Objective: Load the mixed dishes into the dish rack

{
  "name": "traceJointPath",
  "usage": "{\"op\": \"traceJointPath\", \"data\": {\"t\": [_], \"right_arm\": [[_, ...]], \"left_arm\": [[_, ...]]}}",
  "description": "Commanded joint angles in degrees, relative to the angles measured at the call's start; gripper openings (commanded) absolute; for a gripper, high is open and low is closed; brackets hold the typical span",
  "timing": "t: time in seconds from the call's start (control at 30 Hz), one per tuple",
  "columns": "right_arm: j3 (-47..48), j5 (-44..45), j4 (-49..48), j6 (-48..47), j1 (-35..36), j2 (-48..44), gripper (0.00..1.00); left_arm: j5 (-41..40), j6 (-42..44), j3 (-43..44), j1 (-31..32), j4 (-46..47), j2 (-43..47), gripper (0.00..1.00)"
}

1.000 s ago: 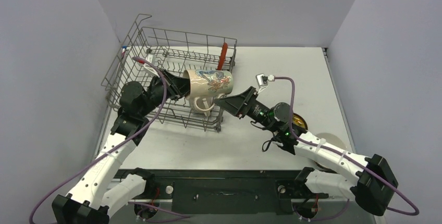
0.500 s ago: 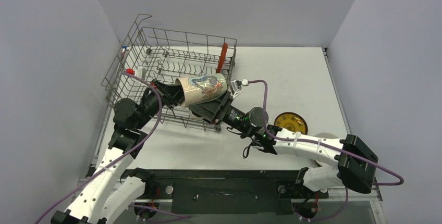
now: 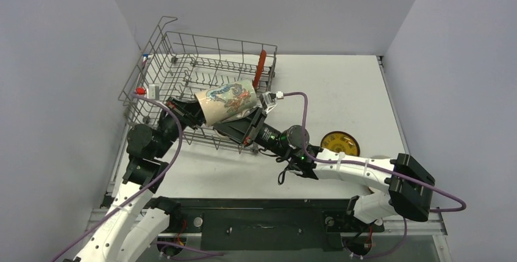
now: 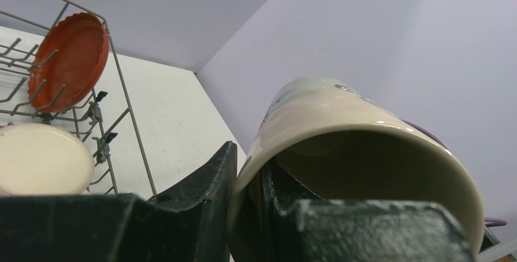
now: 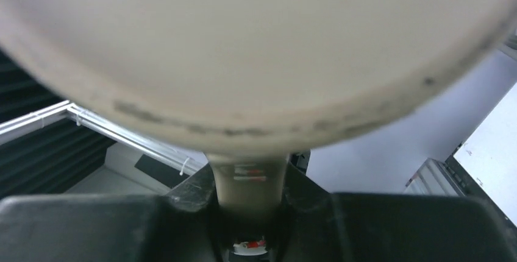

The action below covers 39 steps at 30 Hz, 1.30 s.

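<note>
A cream mug (image 3: 225,100) with a painted pattern lies tilted on its side above the near part of the dish rack (image 3: 183,34). My left gripper (image 3: 196,111) is shut on its rim, one finger inside the mug (image 4: 366,134) and one outside; the left gripper (image 4: 247,164) pinches the wall. My right gripper (image 3: 235,127) comes in from below and is shut on the mug's handle (image 5: 249,180), under the mug's base (image 5: 244,49). A red plate (image 3: 261,67) stands on edge at the rack's far right. A yellow saucer (image 3: 339,142) lies on the table.
The rack's tall wire sides and upright tines are below the mug. In the left wrist view the red plate (image 4: 70,61) leans in the tines and a cream round dish (image 4: 42,158) sits below it. The right arm crosses the table between rack and saucer.
The right gripper moved left under the mug and closed on its handle. The mug shifted slightly left over the rack as the left arm drew in.
</note>
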<state>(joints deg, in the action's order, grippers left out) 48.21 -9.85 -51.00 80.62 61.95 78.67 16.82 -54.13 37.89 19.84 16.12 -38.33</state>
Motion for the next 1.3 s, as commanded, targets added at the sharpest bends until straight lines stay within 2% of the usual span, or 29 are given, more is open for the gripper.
{"op": "traceJointPath", "data": {"t": [0.0,0.17,0.3,0.4,0.5,0.57,0.6,0.63,0.7,0.83,1.0,1.07,1.17,1.27], "right_arm": [[3.73,5.64,-2.16,-1.20,-0.84,2.53,0.00],[3.15,6.52,-3.62,-0.01,-0.83,3.62,0.00],[2.69,7.30,-2.35,-0.64,-0.93,3.14,0.00],[2.88,7.15,-0.06,-2.03,-1.11,2.59,0.00],[4.69,4.08,1.73,-3.24,-2.27,3.12,0.00],[4.67,3.96,1.13,-3.71,-2.85,3.15,0.00],[4.78,4.18,1.71,-4.06,-3.00,2.97,0.00],[4.88,4.69,2.49,-4.90,-3.34,2.73,0.00],[5.62,4.81,4.77,-6.17,-4.02,2.48,0.00],[6.15,6.04,8.88,-8.88,-5.62,1.99,0.00],[11.01,6.36,17.94,-14.70,-7.91,3.62,0.00],[16.69,6.65,26.27,-23.86,-7.46,5.68,0.00],[26.01,8.91,39.83,-32.01,-6.26,9.09,0.00],[31.07,12.65,45.94,-39.47,-5.36,12.98,0.00]], "left_arm": [[0.94,3.98,1.23,0.93,4.53,2.77,0.00],[-0.03,6.01,2.03,1.39,1.33,3.21,0.00],[-3.12,7.70,4.02,1.73,-5.21,3.25,0.02],[-6.50,9.69,5.62,1.78,-11.57,3.26,0.23],[-8.18,12.38,6.65,1.79,-15.34,3.41,0.39],[-9.42,14.33,7.20,1.79,-20.48,3.55,0.61],[-10.04,15.02,7.81,1.79,-21.82,3.58,0.66],[-11.43,16.47,8.17,1.79,-24.47,3.60,0.77],[-14.17,18.73,9.70,1.72,-29.04,3.76,0.88],[-19.11,23.81,12.81,1.70,-36.19,4.24,1.00],[-25.46,28.66,17.06,1.70,-42.85,6.06,0.96],[-27.86,30.61,17.53,1.72,-44.38,7.14,0.96],[-30.49,33.45,19.58,1.78,-47.53,7.56,0.96],[-32.91,35.32,19.93,1.79,-49.27,8.70,0.96]]}}
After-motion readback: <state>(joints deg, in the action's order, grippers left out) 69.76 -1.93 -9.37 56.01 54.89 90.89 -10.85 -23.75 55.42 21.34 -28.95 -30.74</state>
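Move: Both hands hold the patterned mug over the rack, the left by its rim, the right by its handle. Open tines for it lie about 25 cm ahead of the right hand, 3 cm to its left and 25 cm below; from the left hand, some 15 cm ahead, 3 cm right and equally far below. The cream mug already racked stands about 20 cm straight ahead of the right hand, 26 cm below; the red plate is roughly 37 cm ahead, 10 cm right, 22 cm below. After barely shifting at first, the left hand opens wide and lets go of the patterned mug's rim, dips and then draws off about 10 cm to its left, rolling its left side up and turning counter-clockwise by some 30 degrees each. The right hand keeps its pinch on the handle and carries the mug forward and down, away from the left hand and out over the cream mug in the rack, tipping its left-pointing fingers downward so that the mug's rim end dips, and swinging slightly clockwise. ##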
